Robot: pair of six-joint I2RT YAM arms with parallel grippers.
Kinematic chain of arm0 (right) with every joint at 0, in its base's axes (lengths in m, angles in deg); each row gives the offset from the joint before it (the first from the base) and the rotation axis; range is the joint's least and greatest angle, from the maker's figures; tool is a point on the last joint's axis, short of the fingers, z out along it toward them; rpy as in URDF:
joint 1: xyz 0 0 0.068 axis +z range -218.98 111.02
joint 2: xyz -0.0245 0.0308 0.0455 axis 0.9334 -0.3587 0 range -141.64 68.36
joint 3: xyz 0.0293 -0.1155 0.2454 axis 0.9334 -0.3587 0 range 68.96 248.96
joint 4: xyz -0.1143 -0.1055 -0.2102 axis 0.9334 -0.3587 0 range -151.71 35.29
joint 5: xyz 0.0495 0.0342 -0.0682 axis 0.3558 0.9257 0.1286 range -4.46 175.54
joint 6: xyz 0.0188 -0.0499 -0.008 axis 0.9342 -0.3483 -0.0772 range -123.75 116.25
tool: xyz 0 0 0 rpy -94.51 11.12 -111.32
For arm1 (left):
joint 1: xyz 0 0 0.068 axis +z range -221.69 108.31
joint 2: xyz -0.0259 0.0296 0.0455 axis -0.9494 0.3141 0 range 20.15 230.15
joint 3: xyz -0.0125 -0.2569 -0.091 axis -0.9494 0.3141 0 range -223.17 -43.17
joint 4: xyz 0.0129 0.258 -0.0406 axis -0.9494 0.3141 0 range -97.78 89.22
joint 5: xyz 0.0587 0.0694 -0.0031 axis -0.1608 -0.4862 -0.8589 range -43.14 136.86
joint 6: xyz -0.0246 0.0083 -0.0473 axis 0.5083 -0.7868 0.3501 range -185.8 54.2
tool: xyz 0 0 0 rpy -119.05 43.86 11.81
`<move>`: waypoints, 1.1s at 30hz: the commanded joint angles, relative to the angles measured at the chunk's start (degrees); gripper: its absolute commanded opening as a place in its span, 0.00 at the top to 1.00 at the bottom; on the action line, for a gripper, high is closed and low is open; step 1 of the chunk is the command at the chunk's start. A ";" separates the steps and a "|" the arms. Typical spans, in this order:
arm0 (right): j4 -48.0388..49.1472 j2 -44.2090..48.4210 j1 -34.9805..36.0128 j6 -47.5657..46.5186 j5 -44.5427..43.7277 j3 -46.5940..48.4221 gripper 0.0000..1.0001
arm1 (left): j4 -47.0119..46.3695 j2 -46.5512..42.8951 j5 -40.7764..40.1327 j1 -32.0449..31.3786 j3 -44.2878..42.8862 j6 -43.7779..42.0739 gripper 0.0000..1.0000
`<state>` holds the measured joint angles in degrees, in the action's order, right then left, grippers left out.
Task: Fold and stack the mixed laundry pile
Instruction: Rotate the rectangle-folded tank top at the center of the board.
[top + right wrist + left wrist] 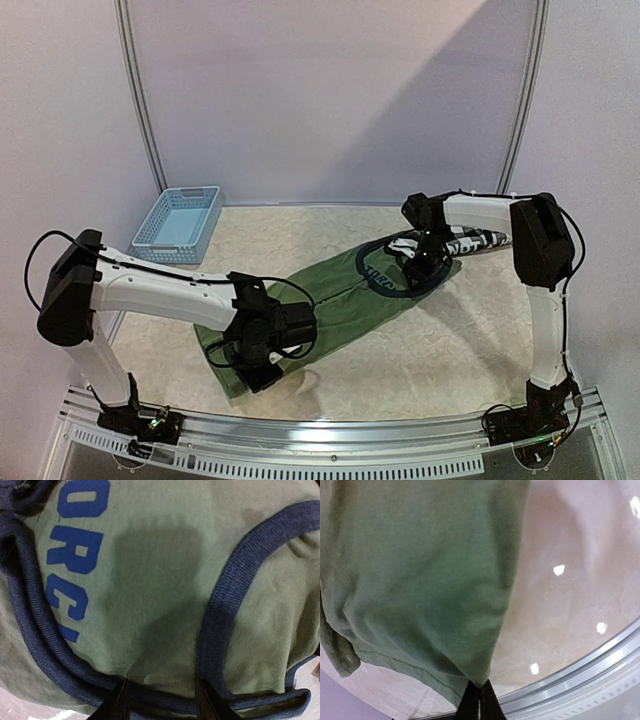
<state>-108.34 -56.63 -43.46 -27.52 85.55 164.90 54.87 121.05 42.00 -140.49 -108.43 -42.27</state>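
Observation:
The olive-green sleeveless shirt lies spread on a slant across the table, its navy-trimmed neck end at the far right. My left gripper is at the shirt's near left hem; in the left wrist view this gripper is shut on a pinched corner of the green cloth. My right gripper presses down on the shirt's top end. Its fingers stand apart around the navy trim, so the right gripper is open beside blue lettering. The black-and-white checked shirt lies bunched behind the right arm.
A light blue lattice basket stands at the far left corner of the table. A metal rail runs along the near edge, close to the left gripper. Pale walls close in the back and sides.

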 commanded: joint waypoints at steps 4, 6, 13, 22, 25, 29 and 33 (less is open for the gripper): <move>0.07 2.48 0.04 1.22 -4.89 1.27 0.54 | 5.02 -0.80 2.60 -1.14 -3.68 -2.12 1.00; 0.39 1.74 -0.09 1.35 -6.58 3.40 0.53 | 5.94 -0.74 2.78 -1.29 -4.58 -2.62 1.00; -1.62 -8.16 -0.27 2.14 -6.58 14.18 0.54 | 7.39 -0.24 2.58 -1.65 -6.58 -3.41 1.00; -8.63 -19.50 -0.38 3.78 0.26 27.36 0.55 | 6.99 -0.97 2.68 -2.50 -8.09 -2.51 1.00; -9.44 -21.74 -0.22 3.52 2.80 31.36 0.56 | 6.34 -0.68 3.22 -3.02 -9.28 -2.23 1.00; -10.46 -26.19 0.37 1.80 5.28 37.88 0.57 | 6.23 1.72 3.93 -4.22 -12.07 -1.95 1.00; -9.50 -28.88 1.57 -0.04 6.20 41.65 0.57 | 7.00 4.64 4.42 -5.71 -15.42 -1.73 1.00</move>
<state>-117.50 -80.23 -43.63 -25.64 89.02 204.49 61.73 122.48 45.04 -143.92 -120.60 -44.54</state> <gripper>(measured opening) 0.432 0.007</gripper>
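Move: The left gripper already pinches the tank top near its hem, with the hem corner about 6 cm to its left and 2 cm back. The shirt's middle lies some 16 cm ahead and 14 cm right of it, the neck opening roughly 28 cm ahead and 32 cm right. From the right gripper, low over the near trim, that neck opening is centred about 5 cm ahead and 5 cm left; the folded plaid shirt lies 14 cm ahead, 10 cm right. Hop the half-open right gripper forward about 10 cm across the neck opening, lifting some 3 cm on the way. Set it back down on the cloth and sweep it on left and forward, pushing the shoulder end along. Keep the left fingers shut on the hem edge, raise them about 4 cm, then carry the edge to the right. ##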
